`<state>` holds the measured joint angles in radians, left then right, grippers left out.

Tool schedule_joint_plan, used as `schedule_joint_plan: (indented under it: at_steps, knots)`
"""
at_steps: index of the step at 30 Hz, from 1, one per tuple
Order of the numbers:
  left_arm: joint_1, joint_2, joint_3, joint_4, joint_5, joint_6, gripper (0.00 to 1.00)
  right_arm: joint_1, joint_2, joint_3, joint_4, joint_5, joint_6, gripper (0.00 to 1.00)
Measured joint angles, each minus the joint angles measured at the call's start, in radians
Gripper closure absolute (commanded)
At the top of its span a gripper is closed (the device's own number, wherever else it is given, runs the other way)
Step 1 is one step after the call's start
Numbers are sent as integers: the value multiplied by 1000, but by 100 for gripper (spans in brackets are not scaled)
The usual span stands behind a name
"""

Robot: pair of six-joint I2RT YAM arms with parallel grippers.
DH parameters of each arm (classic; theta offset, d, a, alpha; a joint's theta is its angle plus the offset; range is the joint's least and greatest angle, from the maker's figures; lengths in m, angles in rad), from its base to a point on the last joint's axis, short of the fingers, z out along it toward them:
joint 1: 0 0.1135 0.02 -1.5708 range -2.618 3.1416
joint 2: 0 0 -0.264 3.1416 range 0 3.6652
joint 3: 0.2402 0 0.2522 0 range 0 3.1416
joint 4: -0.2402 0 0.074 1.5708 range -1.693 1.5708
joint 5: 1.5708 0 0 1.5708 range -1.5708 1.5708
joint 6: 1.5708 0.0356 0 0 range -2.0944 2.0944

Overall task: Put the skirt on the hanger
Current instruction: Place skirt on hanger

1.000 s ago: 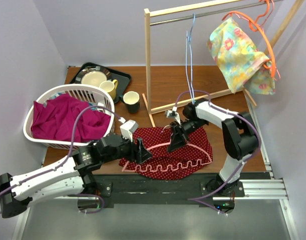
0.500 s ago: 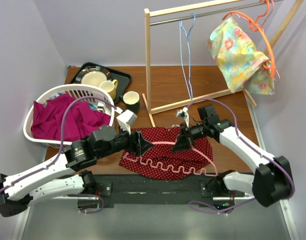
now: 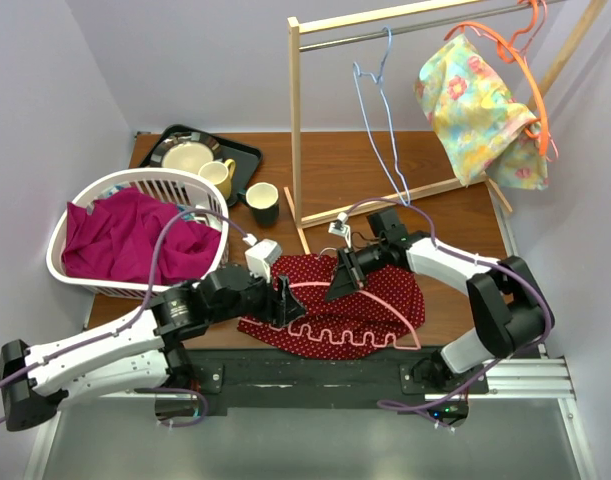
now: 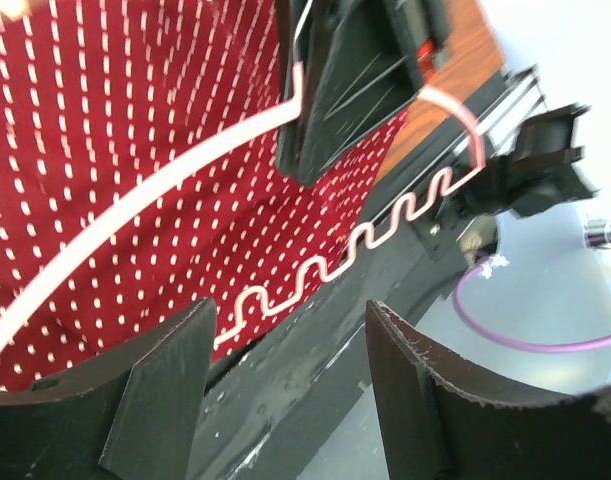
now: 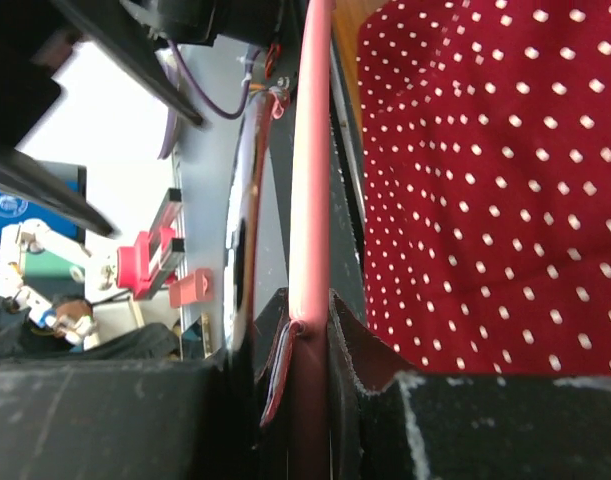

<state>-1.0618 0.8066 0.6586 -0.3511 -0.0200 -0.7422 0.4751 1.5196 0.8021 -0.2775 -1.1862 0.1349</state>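
Note:
The skirt (image 3: pixel 370 310), red with white dots, lies flat at the table's near edge. A pink hanger (image 3: pixel 315 288) with a wavy lower bar is held above it. My right gripper (image 3: pixel 337 285) is shut on the hanger's upper bar; the right wrist view shows the pink hanger (image 5: pixel 311 150) pinched between the fingers of the right gripper (image 5: pixel 310 320), with the skirt (image 5: pixel 485 180) alongside. My left gripper (image 3: pixel 285 300) stands open at the skirt's left edge, holding nothing. From the left wrist, the open left gripper (image 4: pixel 290 330) hangs over the dark table edge, with skirt (image 4: pixel 105 120) and hanger (image 4: pixel 165 190) beyond.
A white laundry basket (image 3: pixel 135 178) with magenta cloth sits at the left. Behind it are a black tray (image 3: pixel 247 152), a yellow mug (image 3: pixel 220 175) and a black mug (image 3: pixel 262 203). A wooden rack (image 3: pixel 295 120) carries a blue hanger (image 3: pixel 380 120) and a floral garment (image 3: pixel 475 105).
My right gripper has kept the pink hanger over the skirt. The left gripper has stayed in place, still open. The blue hanger swings on the rail.

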Motion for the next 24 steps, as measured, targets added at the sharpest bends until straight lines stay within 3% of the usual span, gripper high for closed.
schedule_joint_plan:
  at_steps: [8,24]
  knots:
    - [-8,159,-28,-26,-83,-113,37,34,105,19,31,26,16,100]
    - [-7,411,-48,-54,-278,-209,37,44,138,21,32,44,10,100]
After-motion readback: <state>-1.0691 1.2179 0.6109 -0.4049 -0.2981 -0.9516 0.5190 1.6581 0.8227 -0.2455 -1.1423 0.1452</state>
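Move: Below and a little outboard of the open left hand lies the skirt's left side, about 5 cm left, 3 cm ahead and 17 cm down. The pink hanger's left end is roughly 12 cm left, level fore and aft; the rack's left foot is some 24 cm ahead, 1 cm right. The right hand already grips the hanger near its neck; the skirt's middle lies about 2 cm back, 2 cm left and 11 cm below. Sinking about 14 cm towards the skirt's left side, the left hand also eases a few centimetres left and forward, its fingers staying open while the wrist tips them more steeply down and turns some 20 degrees counter-clockwise. The right hand keeps its pinch on the hanger and lowers it about 3.5 cm towards the skirt, with a slight leftward shift, then slows almost to rest. ##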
